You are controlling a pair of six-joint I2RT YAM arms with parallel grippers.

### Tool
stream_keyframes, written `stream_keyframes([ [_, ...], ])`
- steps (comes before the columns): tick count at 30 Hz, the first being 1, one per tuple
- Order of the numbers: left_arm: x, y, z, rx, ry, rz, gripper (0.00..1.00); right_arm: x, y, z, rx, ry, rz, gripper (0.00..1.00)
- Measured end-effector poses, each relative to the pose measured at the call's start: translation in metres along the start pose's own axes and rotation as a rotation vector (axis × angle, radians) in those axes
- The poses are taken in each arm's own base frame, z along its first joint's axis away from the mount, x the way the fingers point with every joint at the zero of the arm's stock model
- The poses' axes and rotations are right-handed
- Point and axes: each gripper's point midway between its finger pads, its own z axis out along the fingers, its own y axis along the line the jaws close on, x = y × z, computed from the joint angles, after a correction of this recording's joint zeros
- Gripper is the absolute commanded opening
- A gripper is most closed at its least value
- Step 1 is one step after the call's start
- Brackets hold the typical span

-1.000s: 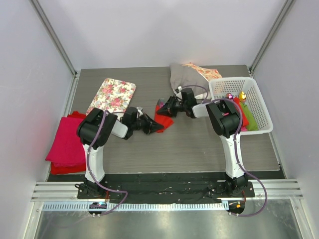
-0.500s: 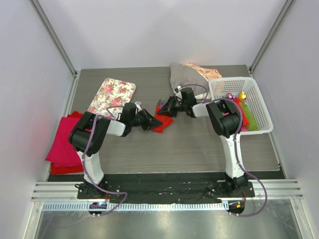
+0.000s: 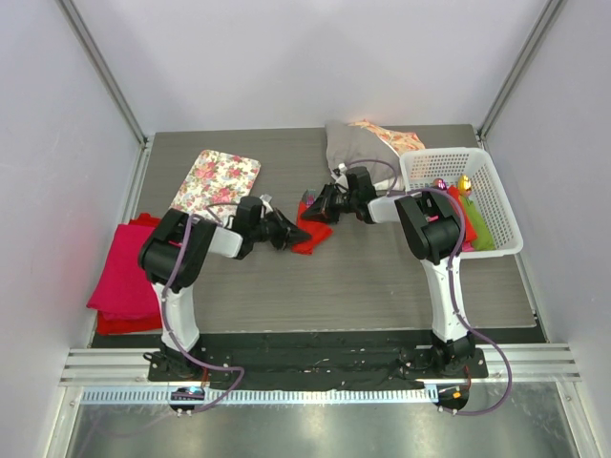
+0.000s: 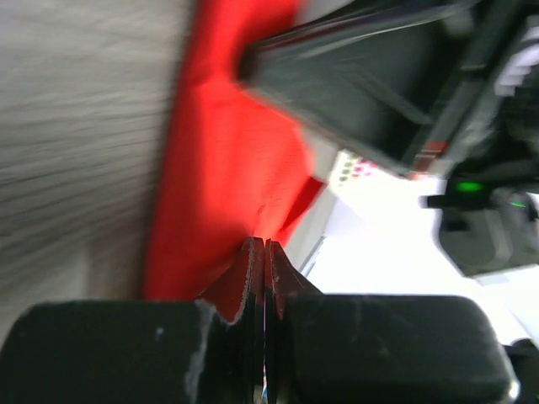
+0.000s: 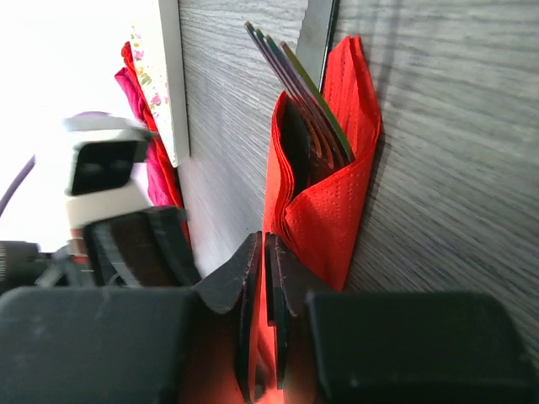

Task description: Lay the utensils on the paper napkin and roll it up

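The bright red paper napkin (image 3: 310, 232) lies mid-table, folded over the utensils. In the right wrist view the napkin (image 5: 328, 210) wraps several thin purple-tinted utensil handles (image 5: 290, 71) that stick out of its far end. My right gripper (image 3: 316, 208) is at the napkin's far side; its jaws (image 5: 264, 244) are shut on a red napkin edge. My left gripper (image 3: 294, 234) is at the napkin's left side; in the left wrist view it (image 4: 265, 246) is shut on the napkin's edge (image 4: 227, 168). The two grippers are close together.
A floral board (image 3: 215, 181) lies at the back left. A magenta cloth stack (image 3: 124, 272) sits at the left edge. A white basket (image 3: 420, 170) with coloured items stands at the right. A grey and floral pouch (image 3: 358, 143) is at the back.
My left gripper moved up a little. The right gripper stayed almost still.
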Motion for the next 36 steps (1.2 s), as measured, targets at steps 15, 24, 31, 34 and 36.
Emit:
stream_keyframes([
  [15, 0.010, 0.024, 0.008, -0.085, 0.043, -0.049, 0.00, -0.016, 0.021, -0.020, 0.114, -0.030, -0.078, 0.51],
  [24, 0.010, 0.024, 0.008, -0.092, 0.048, -0.051, 0.00, -0.052, 0.028, -0.040, 0.288, -0.104, -0.195, 0.60],
  [31, 0.011, 0.024, 0.008, -0.093, 0.049, -0.052, 0.00, -0.037, 0.009, -0.039, 0.387, -0.040, -0.207, 0.68],
  [34, 0.010, 0.024, 0.008, -0.094, 0.049, -0.052, 0.00, -0.026, 0.001, -0.031, 0.424, -0.002, -0.226, 0.63],
  [36, 0.010, 0.024, 0.008, -0.094, 0.048, -0.052, 0.00, -0.020, -0.005, -0.026, 0.441, 0.019, -0.233, 0.58],
])
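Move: The utensil end of my loosely rolled napkin sits right at my right fingertips, its middle about 2 cm to the right, 1 cm ahead and 1 cm lower. The fork tines poke out some 5 cm ahead of that hand, and the grey cushion lies roughly 15 cm ahead and 12 cm to its right. The napkin's near end lies beneath my left fingertips, around 2 cm back and 3 cm down. I drop my shut left fingers about 2.5 cm onto the napkin's near end and keep them pressing there. Then I let go of the roll with my right hand, opening it wide as it rises about 5 cm, forward and to the right; I tip its fingers nearly 30 degrees steeper, then come back and down astride the utensil end. ##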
